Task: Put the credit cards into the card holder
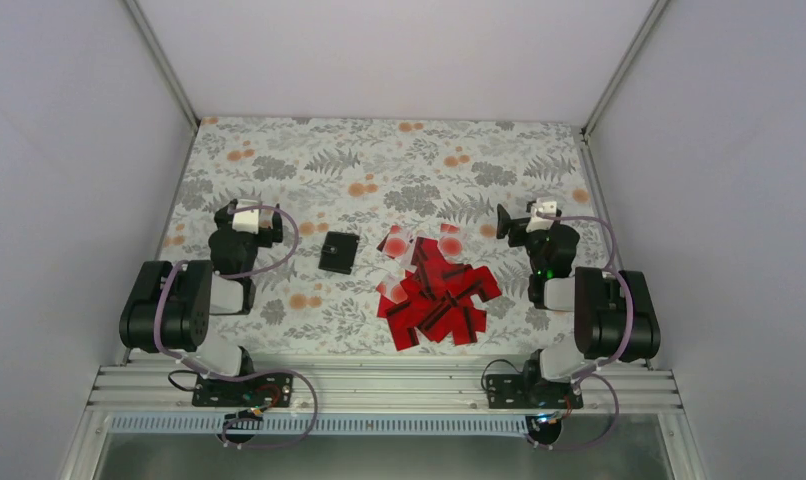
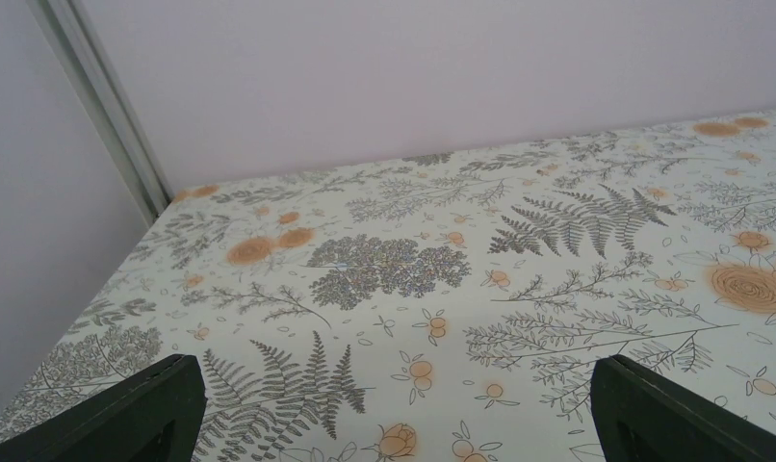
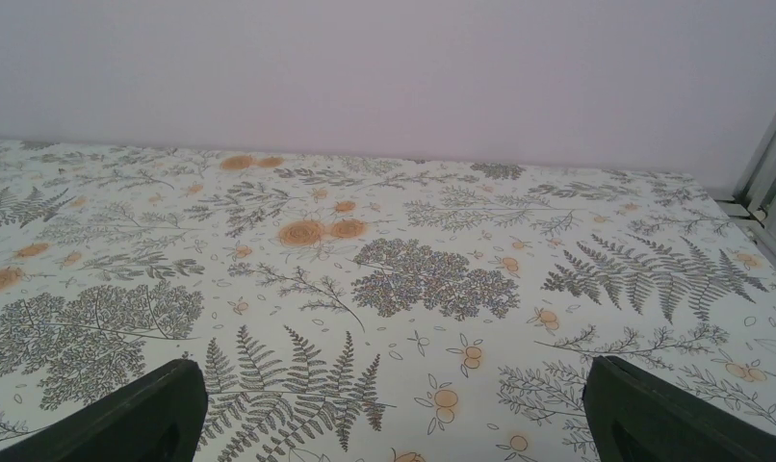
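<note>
In the top view, several red credit cards with black stripes lie in a loose overlapping heap on the flowered cloth, right of centre near the front. The black card holder lies shut and flat just left of the heap. My left gripper rests left of the holder, and my right gripper rests right of the heap. Both wrist views show only cloth between wide-spread black fingers, so the left gripper and right gripper are open and hold nothing. Cards and holder are out of both wrist views.
White walls enclose the table on the left, back and right, with metal corner posts. The aluminium rail carrying the arm bases runs along the near edge. The flowered cloth covers the whole tabletop.
</note>
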`<state>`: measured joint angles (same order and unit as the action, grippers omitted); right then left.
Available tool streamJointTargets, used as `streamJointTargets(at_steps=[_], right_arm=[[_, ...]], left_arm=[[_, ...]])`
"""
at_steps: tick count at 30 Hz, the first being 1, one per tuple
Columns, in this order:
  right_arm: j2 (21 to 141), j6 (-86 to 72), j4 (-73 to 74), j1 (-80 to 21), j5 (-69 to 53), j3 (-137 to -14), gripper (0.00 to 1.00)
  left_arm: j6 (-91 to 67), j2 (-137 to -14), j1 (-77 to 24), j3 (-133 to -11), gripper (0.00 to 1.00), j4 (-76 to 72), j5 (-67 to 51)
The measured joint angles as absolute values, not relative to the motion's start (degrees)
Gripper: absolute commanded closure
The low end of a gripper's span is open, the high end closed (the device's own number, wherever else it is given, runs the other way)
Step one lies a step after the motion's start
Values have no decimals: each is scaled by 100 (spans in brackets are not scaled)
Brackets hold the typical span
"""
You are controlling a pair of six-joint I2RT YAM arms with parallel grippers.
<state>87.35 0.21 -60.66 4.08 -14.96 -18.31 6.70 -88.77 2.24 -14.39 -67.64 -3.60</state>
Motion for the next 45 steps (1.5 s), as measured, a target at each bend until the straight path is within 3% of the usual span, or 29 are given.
streamJointTargets(at_steps=[16, 19, 34, 40, 45], right_arm=[[8729, 12, -6038, 403, -1446, -1835, 1], [8663, -40, -5317, 390, -1280, -2178, 1], [8075, -843, -2025, 381, -965, -4919, 1], [8711, -1444, -475, 493, -996, -6958, 1], [9271, -1691, 569, 565, -1376, -7863, 1]], left_arm=[[670, -8877, 224, -1439, 0, -6764, -360], [690, -8774, 217, -1448, 0, -6630, -392], [82, -6567, 209, -3457, 0, -2005, -672], [-309, -7137, 257, -4831, 0, -130, -1015], [-438, -8149, 322, -5500, 7, 1199, -1640]])
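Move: The card holder lies about 20 cm to the left hand's right, level with it and some 12 cm below. The card pile's middle is about 13 cm back and 18 cm left of the right hand, some 13 cm below. The two pale-ended loose cards at the pile's far edge lie about 1 cm ahead of the right hand, one 15 cm to its left, the other 29 cm. The card holder and cards stay untouched while both empty, open hands start up after a pause. The left lifts about 11 cm, then sinks roughly 7 again, easing forward and right, tipping its fingers down some 30 degrees with its left side dropping. The right rises well up and forward, away from the pile, tipping slightly down with its left side lifting, and just begins to sink. ##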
